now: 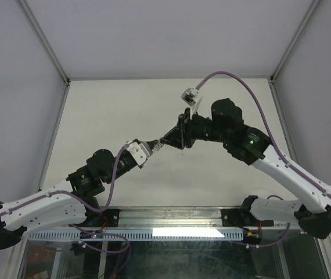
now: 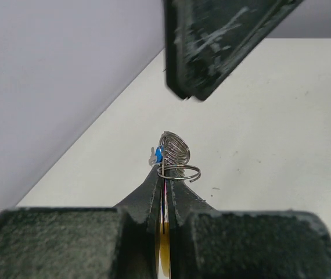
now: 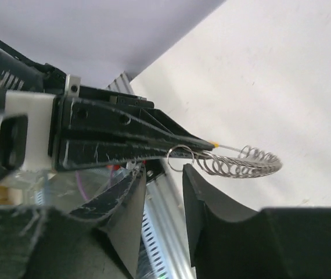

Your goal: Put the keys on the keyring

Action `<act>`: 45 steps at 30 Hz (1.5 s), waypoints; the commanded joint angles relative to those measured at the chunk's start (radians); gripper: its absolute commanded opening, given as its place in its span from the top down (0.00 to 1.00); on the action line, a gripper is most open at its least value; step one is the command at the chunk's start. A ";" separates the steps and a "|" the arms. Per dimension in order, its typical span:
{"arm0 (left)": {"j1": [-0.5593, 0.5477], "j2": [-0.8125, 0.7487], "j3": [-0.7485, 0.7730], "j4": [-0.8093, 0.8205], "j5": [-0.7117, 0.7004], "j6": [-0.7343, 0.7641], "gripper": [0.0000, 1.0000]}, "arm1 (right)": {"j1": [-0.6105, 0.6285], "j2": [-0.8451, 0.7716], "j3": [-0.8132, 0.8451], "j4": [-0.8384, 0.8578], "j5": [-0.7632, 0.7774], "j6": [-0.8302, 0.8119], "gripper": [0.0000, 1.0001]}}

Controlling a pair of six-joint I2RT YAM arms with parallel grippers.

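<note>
My left gripper (image 2: 164, 174) is shut on the keyring (image 2: 176, 150). The ring's yellow segment shows between the jaws, and its silver coil sticks out past the tips. A tiny key with a blue head (image 2: 158, 154) sits against the left side of the coil. In the right wrist view the coil (image 3: 241, 164) curves away to the right of the left gripper's tips (image 3: 200, 141). My right gripper (image 3: 162, 171) is open just above them, its fingers either side of a small wire loop (image 3: 180, 158), touching nothing. From above, both grippers meet tip to tip (image 1: 164, 142) over the table's middle.
The white table (image 1: 125, 104) is boxed in by pale walls with metal corner posts (image 1: 46, 43). An aluminium rail (image 1: 171, 218) runs along the near edge between the arm bases. A purple cable (image 1: 252, 93) arcs over the right arm.
</note>
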 commanded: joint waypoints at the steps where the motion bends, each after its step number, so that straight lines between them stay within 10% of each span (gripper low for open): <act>1: 0.002 -0.037 -0.009 0.117 0.028 -0.084 1.00 | 0.007 -0.191 -0.201 0.363 0.071 -0.183 0.65; 12: 0.002 -0.019 0.014 0.123 -0.028 -0.179 1.00 | 0.289 -0.290 -0.447 0.615 0.231 -0.911 0.68; 22: 0.002 -0.027 0.023 0.111 -0.028 -0.181 1.00 | 0.394 -0.298 -0.511 0.750 0.429 -1.150 0.71; 30: 0.002 -0.091 -0.036 0.176 -0.002 -0.122 1.00 | 0.343 -0.306 -0.359 0.506 0.550 -0.801 0.70; 39: 0.002 -0.135 -0.066 0.201 0.052 -0.060 1.00 | -0.062 -0.219 -0.169 0.278 0.061 -0.171 0.68; 45: 0.002 -0.127 -0.054 0.193 0.022 -0.069 1.00 | -0.083 -0.168 -0.120 0.266 -0.023 0.003 0.65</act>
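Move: The keyring, gripped in the left fingers by its yellow band, has its middle about 2 cm to the left of the right hand, 1 cm ahead and 4 cm below; from the left hand that is some 2 cm ahead, 2 cm right and 2 cm below. The blue keys still lie on the table, roughly 24 cm ahead of the right hand, 6 cm to its right and some 27 cm lower. The keyring stays pinched in the shut left fingers and is lifted about 3 cm, its holding fingertips tipping up some 10 degrees. The empty right hand, fingers staying part open, jogs right, then swings back towards its base while rolling about 70 degrees; it then rolls most of the way back and sweeps forward, right and up, ending farther from the keyring. ##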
